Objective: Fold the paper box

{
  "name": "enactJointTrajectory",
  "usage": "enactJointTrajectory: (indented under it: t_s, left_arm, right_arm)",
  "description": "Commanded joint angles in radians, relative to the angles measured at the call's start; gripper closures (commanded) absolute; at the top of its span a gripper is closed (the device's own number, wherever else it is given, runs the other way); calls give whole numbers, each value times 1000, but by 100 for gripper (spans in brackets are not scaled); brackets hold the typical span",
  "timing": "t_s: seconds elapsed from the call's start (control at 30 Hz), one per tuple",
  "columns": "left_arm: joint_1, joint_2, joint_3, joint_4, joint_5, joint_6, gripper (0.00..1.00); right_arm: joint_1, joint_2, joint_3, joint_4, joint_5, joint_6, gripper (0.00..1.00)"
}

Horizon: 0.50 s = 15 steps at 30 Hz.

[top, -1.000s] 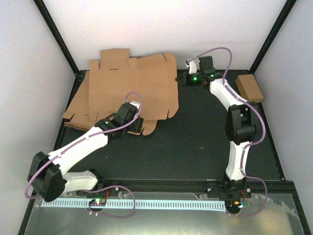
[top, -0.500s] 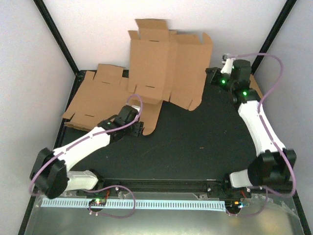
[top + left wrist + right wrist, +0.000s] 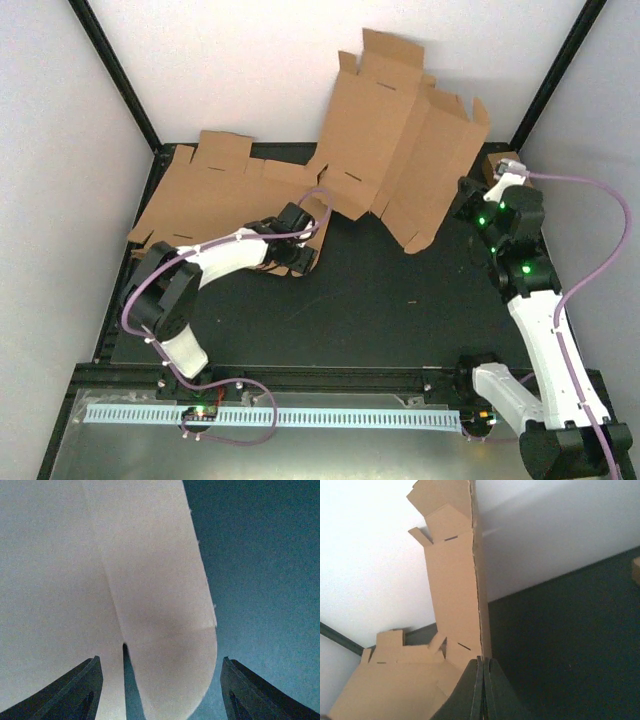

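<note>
The paper box (image 3: 400,150) is an unfolded brown cardboard sheet with flaps and slots. It is lifted, standing tilted against the back wall. My right gripper (image 3: 463,203) is shut on its right edge; in the right wrist view the closed fingers (image 3: 484,662) pinch the edge of the sheet (image 3: 452,590). My left gripper (image 3: 302,254) is open, low over the mat. In the left wrist view a rounded cardboard flap (image 3: 160,630) lies between its spread fingers (image 3: 160,662), and they do not grip it.
More flat cardboard (image 3: 215,195) lies at the back left of the black mat (image 3: 380,300). A small closed brown box (image 3: 497,164) sits at the back right, partly behind the right arm. White walls enclose the back and sides.
The right gripper has lifted the cardboard sheet off the flat pile and carried it up and to the right. The left gripper has shifted a little to the right along the sheet's near flap.
</note>
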Motion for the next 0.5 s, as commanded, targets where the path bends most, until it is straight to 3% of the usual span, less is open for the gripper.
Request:
enactJointTrajectory:
  t_s: [0.0, 0.3, 0.47]
  left_arm:
    - [1, 69, 87, -10, 9, 69, 33]
    - [-20, 178, 189, -46, 6, 113, 29]
    - [-20, 242, 241, -64, -46, 95, 30]
  right_arm:
    - [-5, -89, -85, -7, 22, 32, 99]
    - [-4, -320, -117, -126, 258, 7, 99]
    - [-4, -350, -113, -136, 266, 17, 99]
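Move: The left hand, open, hovers about 4 cm above the lower blank's rounded front corner; the middle of that blank's right edge lies some 10 cm ahead and 5 cm right. The upper blank's hanging corner is roughly 11 cm ahead and 11 cm right of the hand. The right hand already grips the upper blank's edge, with bare table about 12 cm left and 33 cm below, the lower blank's right edge 28 cm left and 9 cm ahead, and the small box 19 cm ahead, 12 cm right. Keeping its shut grip on the upper blank's edge, the right hand draws it back towards the base and to the right, about 8 cm back and 4 cm across, away from the lower blank, dipping a few centimetres before rising nearly level again and turning some 10 degrees clockwise. Meanwhile the left hand, fingers still wide open, slides forward and right about 4 cm and sinks a little, closing in on the lower blank's right edge; whether it touches the cardboard can't be seen. ##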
